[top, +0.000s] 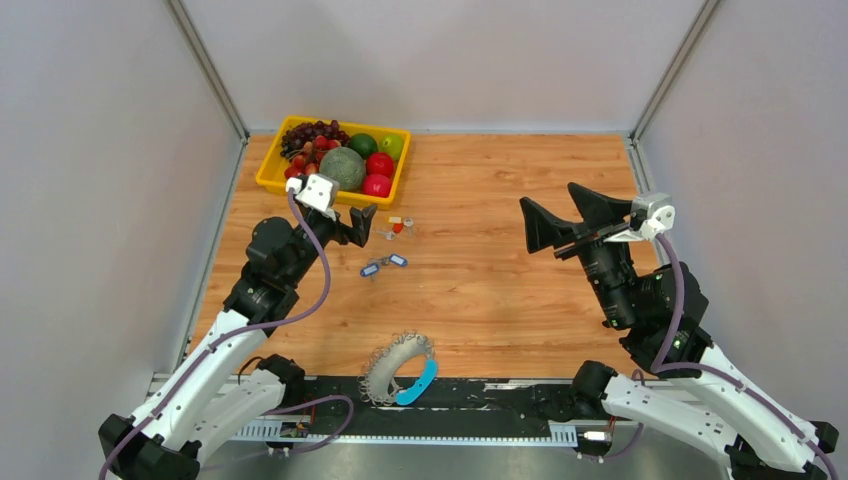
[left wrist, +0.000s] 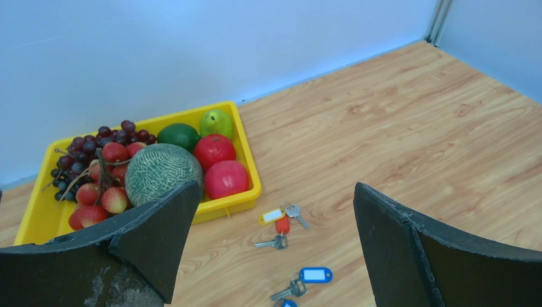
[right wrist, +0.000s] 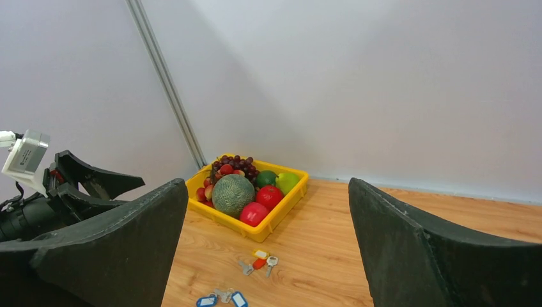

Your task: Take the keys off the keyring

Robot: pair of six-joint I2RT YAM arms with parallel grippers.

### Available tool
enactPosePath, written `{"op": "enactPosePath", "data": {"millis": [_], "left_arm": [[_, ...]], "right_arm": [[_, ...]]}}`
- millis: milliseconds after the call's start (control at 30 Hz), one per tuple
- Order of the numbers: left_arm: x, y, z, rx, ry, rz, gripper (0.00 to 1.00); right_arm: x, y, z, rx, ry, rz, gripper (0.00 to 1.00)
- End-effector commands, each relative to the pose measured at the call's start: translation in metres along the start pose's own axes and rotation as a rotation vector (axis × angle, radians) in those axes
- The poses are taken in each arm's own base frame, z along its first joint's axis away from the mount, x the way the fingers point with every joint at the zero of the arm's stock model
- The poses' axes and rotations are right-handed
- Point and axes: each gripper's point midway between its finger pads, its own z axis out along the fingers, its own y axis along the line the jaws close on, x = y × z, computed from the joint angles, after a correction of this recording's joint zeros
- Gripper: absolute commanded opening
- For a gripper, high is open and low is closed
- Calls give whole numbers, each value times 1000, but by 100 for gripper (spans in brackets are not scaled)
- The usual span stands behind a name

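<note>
The keyring [top: 385, 362], a hoop with one blue arc and a fringe of small silvery pieces, lies at the table's near edge between the arm bases. Loose keys lie in the middle left. One cluster with yellow and red tags [top: 397, 227] [left wrist: 278, 220] [right wrist: 259, 261] sits in front of the tray. A blue-tagged pair [top: 383, 266] [left wrist: 314, 275] [right wrist: 220, 298] lies nearer. My left gripper [top: 352, 225] [left wrist: 276, 188] hovers open just left of the keys, nothing between its fingers. My right gripper [top: 547, 193] [right wrist: 267, 185] hangs open and empty over the right half, facing the keys.
A yellow tray [top: 270, 175] [left wrist: 250, 167] [right wrist: 281, 217] at the back left holds a melon, apples, grapes, strawberries and green fruit. White walls enclose the wooden table on three sides. A black rail with cables runs along the near edge.
</note>
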Motion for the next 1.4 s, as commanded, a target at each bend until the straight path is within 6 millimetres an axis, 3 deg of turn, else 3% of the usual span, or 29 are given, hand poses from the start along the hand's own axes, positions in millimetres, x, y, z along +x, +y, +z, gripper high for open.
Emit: {"op": "enactPosePath", "data": {"millis": [0, 400, 467, 633, 667, 700, 733, 833, 933, 1033, 1200, 1367], "left_arm": [[-27, 1, -2, 2, -71, 10, 100], [-20, 4, 1, -19, -55, 3, 100], [-15, 9, 2, -47, -40, 1, 100], [4, -3, 6, -15, 77, -128, 100], [22, -10, 3, 9, 167, -158, 100], [18, -11, 2, 12, 187, -174, 100], [35, -14, -5, 12, 275, -197, 100], [48, -29, -24, 48, 373, -232, 100], [70, -61, -50, 120, 469, -250, 98], [105, -76, -66, 106, 563, -262, 95], [157, -103, -79, 78, 668, -332, 80], [185, -120, -81, 60, 719, -327, 64]], "right_arm": [[-3, -4, 2, 27, -20, 1, 100], [1, -7, 4, 50, -6, 0, 100], [2, -6, 7, 56, 9, 0, 100], [10, -6, 14, 84, 90, -37, 100], [11, -8, 14, 93, 98, -42, 100], [11, -10, 13, 102, 102, -46, 100], [11, -12, 11, 108, 102, -50, 100], [6, -14, 4, 99, 88, -54, 100], [0, -17, -1, 97, 69, -48, 100], [-4, -18, -4, 93, 56, -34, 100], [-11, -15, -8, 71, 40, -10, 100], [-15, -17, -11, 72, 30, -5, 100]]}}
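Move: Back towards the near edge of the table lies the curved ring plate, about 17 cm behind the left hand, 6 cm to its right and some 32 cm below. On that same table top, the blue-tag keys lie roughly 6 cm ahead and 3 cm right of the left hand, the red and yellow tag keys about 18 cm ahead and 5 cm right. From the right hand the ring plate is some 9 cm back, 22 cm left and 44 cm down. Sweeping down about 19 cm and back some 12 cm, with a smaller shift to its right, the empty left hand heads for the far end of the ring plate, first drawing back, then dropping steeply. Its wrist tips the fingers down by about 45 degrees and they close from wide open to roughly two thirds, touching nothing yet. The right hand only dips a couple of centimetres and rises again. ##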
